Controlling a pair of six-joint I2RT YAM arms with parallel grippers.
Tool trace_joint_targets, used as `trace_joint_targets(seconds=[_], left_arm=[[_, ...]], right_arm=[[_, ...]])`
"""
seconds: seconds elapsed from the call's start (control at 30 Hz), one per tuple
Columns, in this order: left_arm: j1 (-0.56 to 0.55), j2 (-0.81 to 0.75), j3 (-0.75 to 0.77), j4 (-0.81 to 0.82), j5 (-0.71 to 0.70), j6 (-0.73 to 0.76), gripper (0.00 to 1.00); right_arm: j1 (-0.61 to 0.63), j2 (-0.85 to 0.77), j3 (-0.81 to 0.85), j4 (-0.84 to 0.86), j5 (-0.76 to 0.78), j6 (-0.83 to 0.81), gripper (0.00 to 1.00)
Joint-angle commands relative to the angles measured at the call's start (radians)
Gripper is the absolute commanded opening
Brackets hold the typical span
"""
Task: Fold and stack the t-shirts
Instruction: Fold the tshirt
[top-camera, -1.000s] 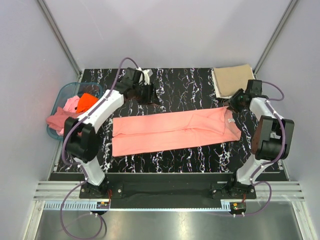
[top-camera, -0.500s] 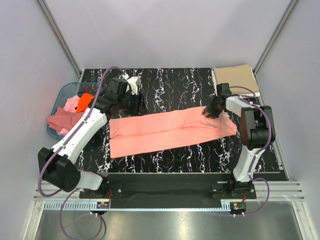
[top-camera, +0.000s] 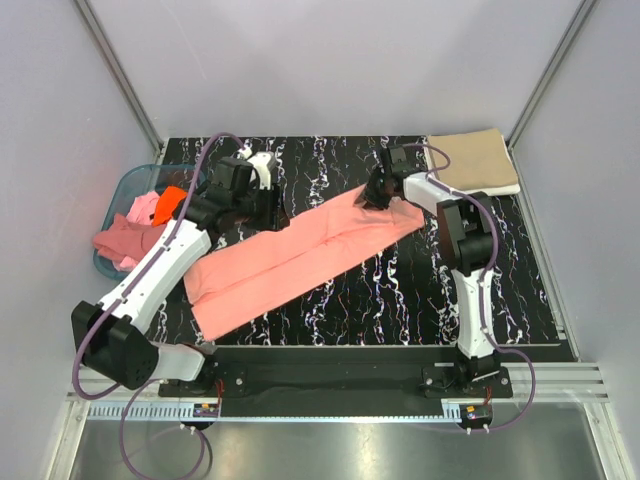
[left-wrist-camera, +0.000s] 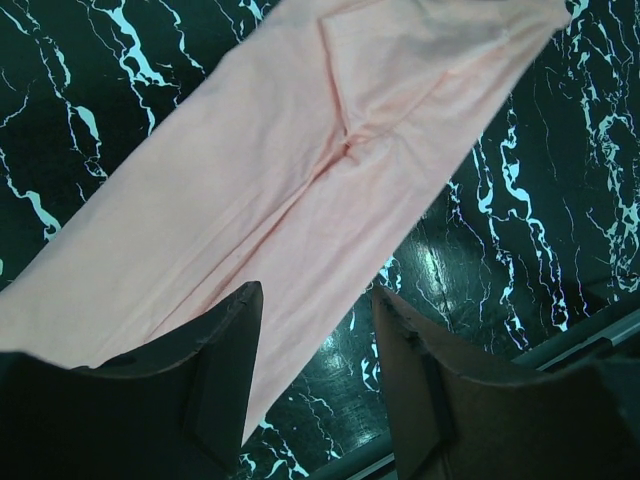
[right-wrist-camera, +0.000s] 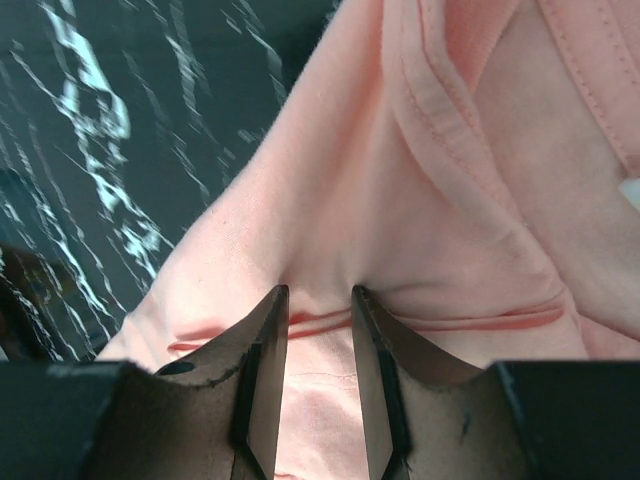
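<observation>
A salmon-pink t-shirt (top-camera: 300, 255), folded into a long strip, lies slantwise on the black marble table, from near left to far right. My right gripper (top-camera: 376, 194), part open, presses on its far right end; in the right wrist view the fabric (right-wrist-camera: 450, 180) is under the narrow fingers of the gripper (right-wrist-camera: 318, 295). My left gripper (top-camera: 264, 208) is open and empty well above the strip's far edge. In the left wrist view the gripper (left-wrist-camera: 315, 295) hangs over the shirt (left-wrist-camera: 300, 150). A folded tan t-shirt (top-camera: 474, 160) lies at the far right corner.
A teal plastic basket (top-camera: 125, 185) stands off the table's left edge. It holds an orange tee (top-camera: 172, 203) and a light pink one (top-camera: 145, 207), and a dusty rose one (top-camera: 115, 243) hangs over its rim. Grey walls enclose the table.
My right gripper has pulled the shirt's right end back and to the left, swinging the strip from level to slantwise. My left gripper moved slightly left, over the shirt's far edge.
</observation>
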Motion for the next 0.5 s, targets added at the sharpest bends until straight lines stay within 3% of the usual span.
trace_joint_targets(seconds=[0.0,0.3,0.37,0.47], left_arm=[[0.002,-0.048,-0.001,0.014,0.012,0.013,0.53],[-0.007,-0.008,-0.189,0.059,0.101,-0.062,0.53],[-0.01,0.011,-0.243,0.08,0.086,-0.083,0.52],[-0.017,0.048,-0.301,0.114,-0.014,-0.12,0.47]], right_arm=[[0.008,0.138,0.145,-0.02,0.008,-0.076,0.39],[-0.024,0.48,0.763,-0.134,-0.107,-0.151,0.41],[-0.029,0.539,0.981,-0.199,-0.144,-0.183,0.41],[-0.032,0.544,1.095,-0.302,-0.162,-0.211,0.44]])
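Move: My right hand's half-open fingertips are on the t-shirt near its right end, with the table's far edge about 25 cm straight ahead; the cardboard stack lies roughly 27 cm right and 14 cm ahead. My left hand hovers empty: the middle of the t-shirt's left half is about 9 cm left, 6 cm back and 19 cm below. From that hand the basket stands some 32 cm left, 13 cm ahead and 12 cm lower. With my right hand I keep the half-open fingertips on the pink cloth and drag the t-shirt's right end about 14 cm forward towards the table's far edge, drifting a little left and tilting the fingers some 15 degrees outward. My left hand meanwhile sinks about 10 cm towards the t-shirt and eases back, its fingers tipping more steeply down and staying open, still clear of the cloth. ##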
